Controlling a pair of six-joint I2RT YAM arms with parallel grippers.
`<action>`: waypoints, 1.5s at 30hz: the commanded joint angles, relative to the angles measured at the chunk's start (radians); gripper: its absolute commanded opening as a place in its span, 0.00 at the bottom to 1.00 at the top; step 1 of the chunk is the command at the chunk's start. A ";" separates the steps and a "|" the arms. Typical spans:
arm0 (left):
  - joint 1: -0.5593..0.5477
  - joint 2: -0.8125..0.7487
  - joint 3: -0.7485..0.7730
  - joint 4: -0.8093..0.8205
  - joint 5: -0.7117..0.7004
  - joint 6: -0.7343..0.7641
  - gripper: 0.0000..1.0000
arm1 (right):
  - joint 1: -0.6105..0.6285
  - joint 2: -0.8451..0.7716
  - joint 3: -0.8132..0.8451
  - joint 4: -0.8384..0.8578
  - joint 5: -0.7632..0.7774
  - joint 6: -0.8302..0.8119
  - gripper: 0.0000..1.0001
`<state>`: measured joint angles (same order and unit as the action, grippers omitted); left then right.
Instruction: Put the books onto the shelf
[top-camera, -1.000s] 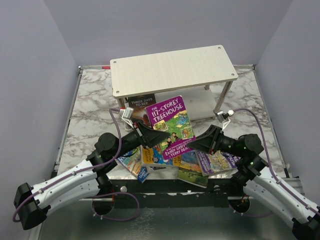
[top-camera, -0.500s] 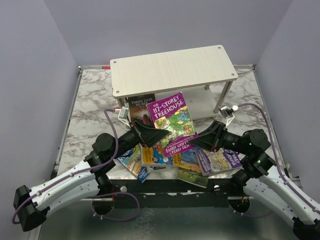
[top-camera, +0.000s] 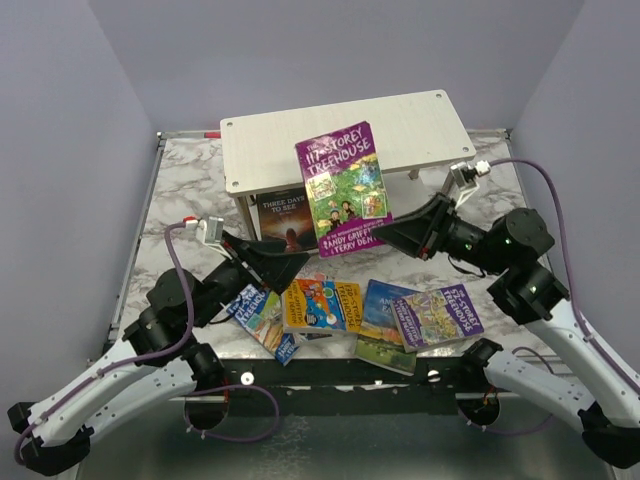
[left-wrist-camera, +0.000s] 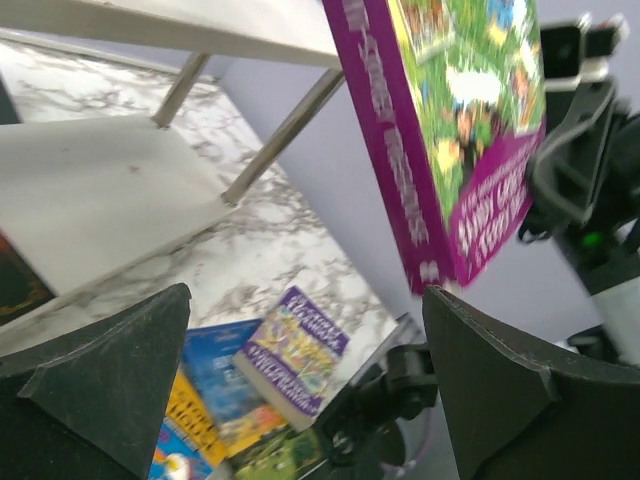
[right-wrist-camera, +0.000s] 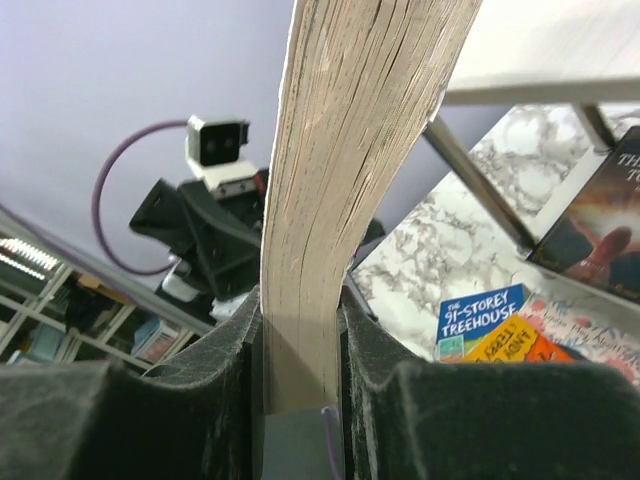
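Note:
A purple "117-Storey Treehouse" book (top-camera: 345, 190) hangs upright in the air in front of the shelf (top-camera: 290, 145), tilted a little. My right gripper (top-camera: 388, 238) is shut on its lower right corner; in the right wrist view the page block (right-wrist-camera: 350, 150) is pinched between the pads of that gripper (right-wrist-camera: 300, 310). My left gripper (top-camera: 290, 262) stands open below and left of the book, apart from it; the book (left-wrist-camera: 450, 130) shows above its empty gap (left-wrist-camera: 307, 292). Several more books lie flat near the front edge: blue (top-camera: 258, 310), orange (top-camera: 312, 303), blue landscape (top-camera: 385, 310), purple (top-camera: 440, 315).
A dark "Three Days to See" book (top-camera: 285, 215) lies flat on the shelf's lower board (left-wrist-camera: 90, 190), at its left end. Thin silver legs (top-camera: 447, 195) hold up the top board. Grey walls close in the marble table (top-camera: 180, 215) on three sides.
My left gripper let go of the purple book, opened wide and drew back to the left. My right gripper lifted the book from above the pile to the height of the shelf's top board.

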<state>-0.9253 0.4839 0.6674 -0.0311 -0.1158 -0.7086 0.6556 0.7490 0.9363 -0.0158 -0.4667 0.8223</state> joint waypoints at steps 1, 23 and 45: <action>-0.004 -0.051 0.035 -0.215 -0.056 0.156 0.99 | 0.005 0.111 0.133 0.017 0.069 -0.048 0.01; -0.004 -0.094 -0.015 -0.340 -0.005 0.377 0.99 | 0.037 0.640 0.608 -0.050 0.092 0.150 0.01; -0.003 -0.127 -0.031 -0.340 0.022 0.389 0.99 | 0.072 0.834 0.736 -0.099 0.151 0.177 0.01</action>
<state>-0.9253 0.3698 0.6468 -0.3611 -0.1165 -0.3321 0.7174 1.5654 1.6352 -0.1738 -0.3435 1.0039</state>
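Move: The purple 117-Storey Treehouse book is already held by its lower right part in the right hand, its middle about 8 cm ahead and 6 cm left. It is bound for the left end of the shelf's top board, some 19 cm ahead, 20 cm left and 4 cm below. Three Days to See lies on the lower board, about 20 cm ahead, 18 cm left and 25 cm down. From the left hand that left end is about 22 cm ahead, 5 cm left and slightly above. The 117-Storey Treehouse book, still pinched in the right hand, is carried about 15 cm forward and nearly as far left, in over the top board towards its left end. The right hand climbs a little on the way, then sinks back, tipping the book's far side down some 20 degrees. The empty left hand sinks about 7 cm and tips its open fingers down, drifting slightly left. ##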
